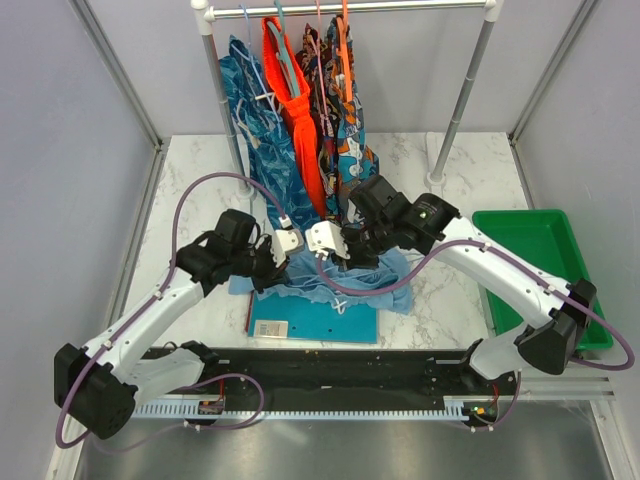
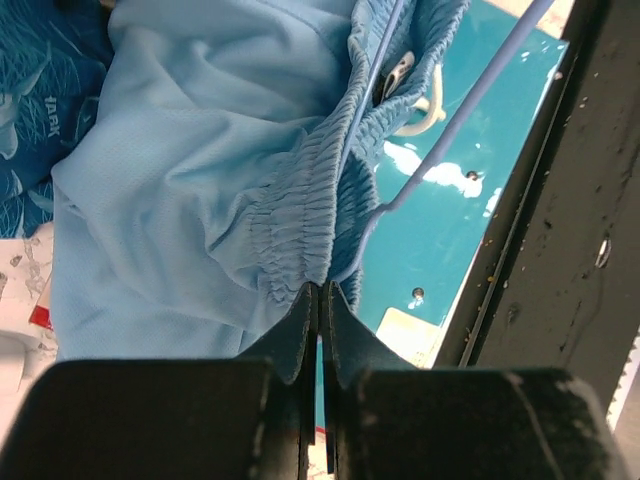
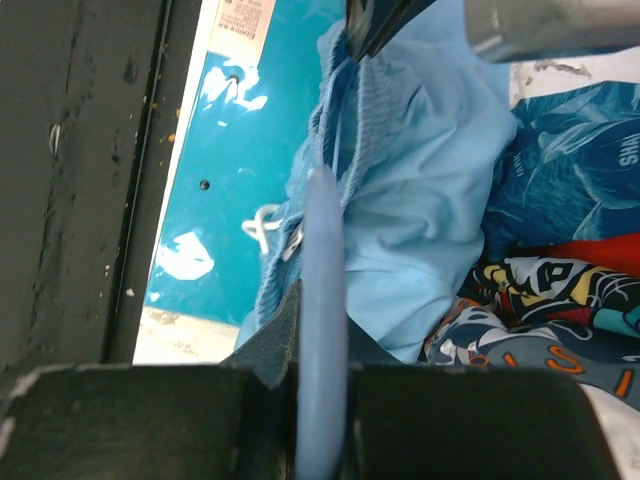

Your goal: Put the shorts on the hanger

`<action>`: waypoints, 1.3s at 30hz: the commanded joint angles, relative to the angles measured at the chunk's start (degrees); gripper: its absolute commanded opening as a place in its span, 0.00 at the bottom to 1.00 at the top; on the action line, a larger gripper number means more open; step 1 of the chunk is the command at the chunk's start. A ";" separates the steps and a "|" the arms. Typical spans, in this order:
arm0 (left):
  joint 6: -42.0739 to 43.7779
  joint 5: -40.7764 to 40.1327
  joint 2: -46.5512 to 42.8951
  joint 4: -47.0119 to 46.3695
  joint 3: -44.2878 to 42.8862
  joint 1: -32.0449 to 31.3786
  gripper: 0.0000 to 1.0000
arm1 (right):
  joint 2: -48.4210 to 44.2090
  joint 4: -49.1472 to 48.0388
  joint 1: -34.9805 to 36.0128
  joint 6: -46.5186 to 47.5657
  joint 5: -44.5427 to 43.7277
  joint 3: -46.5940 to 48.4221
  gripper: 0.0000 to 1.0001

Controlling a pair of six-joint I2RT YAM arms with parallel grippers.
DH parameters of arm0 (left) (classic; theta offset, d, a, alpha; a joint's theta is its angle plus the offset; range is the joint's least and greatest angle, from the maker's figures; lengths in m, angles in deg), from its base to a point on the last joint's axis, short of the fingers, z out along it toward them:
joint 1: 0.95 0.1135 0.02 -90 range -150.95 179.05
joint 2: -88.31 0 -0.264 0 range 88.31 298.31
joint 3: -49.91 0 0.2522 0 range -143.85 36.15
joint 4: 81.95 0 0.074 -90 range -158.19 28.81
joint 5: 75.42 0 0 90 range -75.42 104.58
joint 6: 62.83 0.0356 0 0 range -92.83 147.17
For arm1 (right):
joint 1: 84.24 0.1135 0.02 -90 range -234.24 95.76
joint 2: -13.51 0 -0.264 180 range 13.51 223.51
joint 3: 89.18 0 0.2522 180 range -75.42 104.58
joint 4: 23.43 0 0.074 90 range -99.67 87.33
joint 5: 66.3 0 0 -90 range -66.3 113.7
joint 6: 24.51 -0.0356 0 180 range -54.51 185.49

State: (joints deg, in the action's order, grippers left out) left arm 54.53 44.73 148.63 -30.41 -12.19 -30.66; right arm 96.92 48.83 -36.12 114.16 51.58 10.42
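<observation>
The light sky-blue shorts (image 1: 385,275) lie bunched on the table between my two grippers, partly over a teal board. My left gripper (image 1: 278,262) is shut on their gathered elastic waistband (image 2: 300,220), seen close in the left wrist view (image 2: 320,288). The white drawstring (image 2: 420,115) hangs at the waist opening. The thin pale blue hanger (image 2: 470,100) runs through the waistband. My right gripper (image 1: 345,255) is shut on a bar of the hanger (image 3: 322,230), with the shorts (image 3: 430,180) draped just beyond its jaws (image 3: 322,292).
A teal board (image 1: 315,322) lies at the near middle. A green tray (image 1: 545,250) stands at the right. A clothes rack (image 1: 350,8) at the back holds leafy blue shorts (image 1: 255,120), orange shorts (image 1: 295,110) and patterned garments (image 1: 345,120). A black rail (image 1: 350,385) runs along the near edge.
</observation>
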 commanded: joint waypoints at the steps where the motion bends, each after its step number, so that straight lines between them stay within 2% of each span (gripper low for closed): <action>1: -2.57 4.82 -0.81 0.45 -3.08 -0.26 0.02 | -0.79 -7.08 0.31 -3.13 0.78 0.03 0.00; 6: -4.50 5.09 -0.20 -0.25 -3.78 -0.26 0.02 | -3.52 -15.58 0.31 -5.15 2.70 -7.34 0.00; 10: -5.56 5.97 0.07 -0.43 -4.40 -0.17 0.02 | -3.61 -19.73 0.40 -7.35 3.94 -9.72 0.00; 13: -2.93 5.88 -1.07 1.76 -4.22 0.62 0.33 | -4.57 -23.68 0.22 -7.88 2.10 -13.50 0.00; 14: -1.44 6.06 -1.60 3.08 -4.22 1.23 0.52 | -5.01 -24.83 0.22 -7.97 1.83 -14.73 0.00; 17: 9.94 7.28 -3.71 5.97 -4.31 7.02 0.68 | -6.51 -27.38 0.22 -8.15 1.92 -18.25 0.00; 18: 12.70 7.90 -4.06 6.60 -4.31 10.61 0.70 | -6.69 -27.56 0.22 -8.23 2.00 -18.69 0.00; 22: 26.93 11.49 -3.19 10.29 -4.31 17.05 0.74 | -6.95 -27.65 0.22 -8.15 2.18 -18.78 0.00; 23: 32.97 12.12 -2.75 10.82 -3.61 17.75 0.74 | -6.87 -27.82 0.22 -8.15 2.35 -18.70 0.00; 25: 36.87 14.65 -2.22 11.43 -2.04 18.29 0.75 | -6.60 -27.91 0.22 -8.23 2.53 -18.43 0.00; 26: 41.68 15.98 -1.78 12.14 -1.33 18.38 0.75 | -6.43 -27.91 0.22 -8.41 2.53 -18.26 0.00; 29: 47.16 17.84 -1.78 10.14 2.96 18.20 0.75 | -5.90 -27.91 0.22 -8.50 2.71 -17.64 0.00; 31: 47.00 17.40 -1.60 4.53 5.35 18.20 0.75 | -5.63 -28.00 0.22 -8.67 3.06 -17.55 0.00; 36: 46.48 19.07 -0.47 -0.07 9.31 16.46 0.73 | -4.76 -28.88 0.13 -10.25 3.76 -16.50 0.00; 39: 42.09 18.19 0.15 -4.89 10.63 14.08 0.71 | -4.14 -28.97 0.22 -11.05 4.73 -15.19 0.00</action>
State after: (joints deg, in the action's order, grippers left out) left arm 96.67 60.14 148.38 -27.08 -2.37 -14.22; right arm 92.31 23.61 -36.08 104.63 53.48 -8.39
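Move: The left hand has the left end of the shorts' waistband pinched in its fingertips, raised perhaps 7 cm off the folder; the label on the folder lies some 7 cm back and 2 cm left of this hand. From the right hand, which holds the hanger, that waistband end is about 12 cm left, level fore-and-aft and some 7 cm lower, while the drawstring lies about 4 cm back, 1 cm left and 13 cm below. The right hand keeps its grip on the hanger and lowers it about 4 cm, easing 2 cm left with a slight roll, towards the waistband's opening, then holds there. The left hand first draws its pinched waistband end about 1 cm up and left, opens wide to let go, swings roughly 6 cm left and 3 cm forward clear of the end, then drops some 6 cm and slightly back, turning clockwise and tipping down, to stop with open fingers either side of the waistband end. ##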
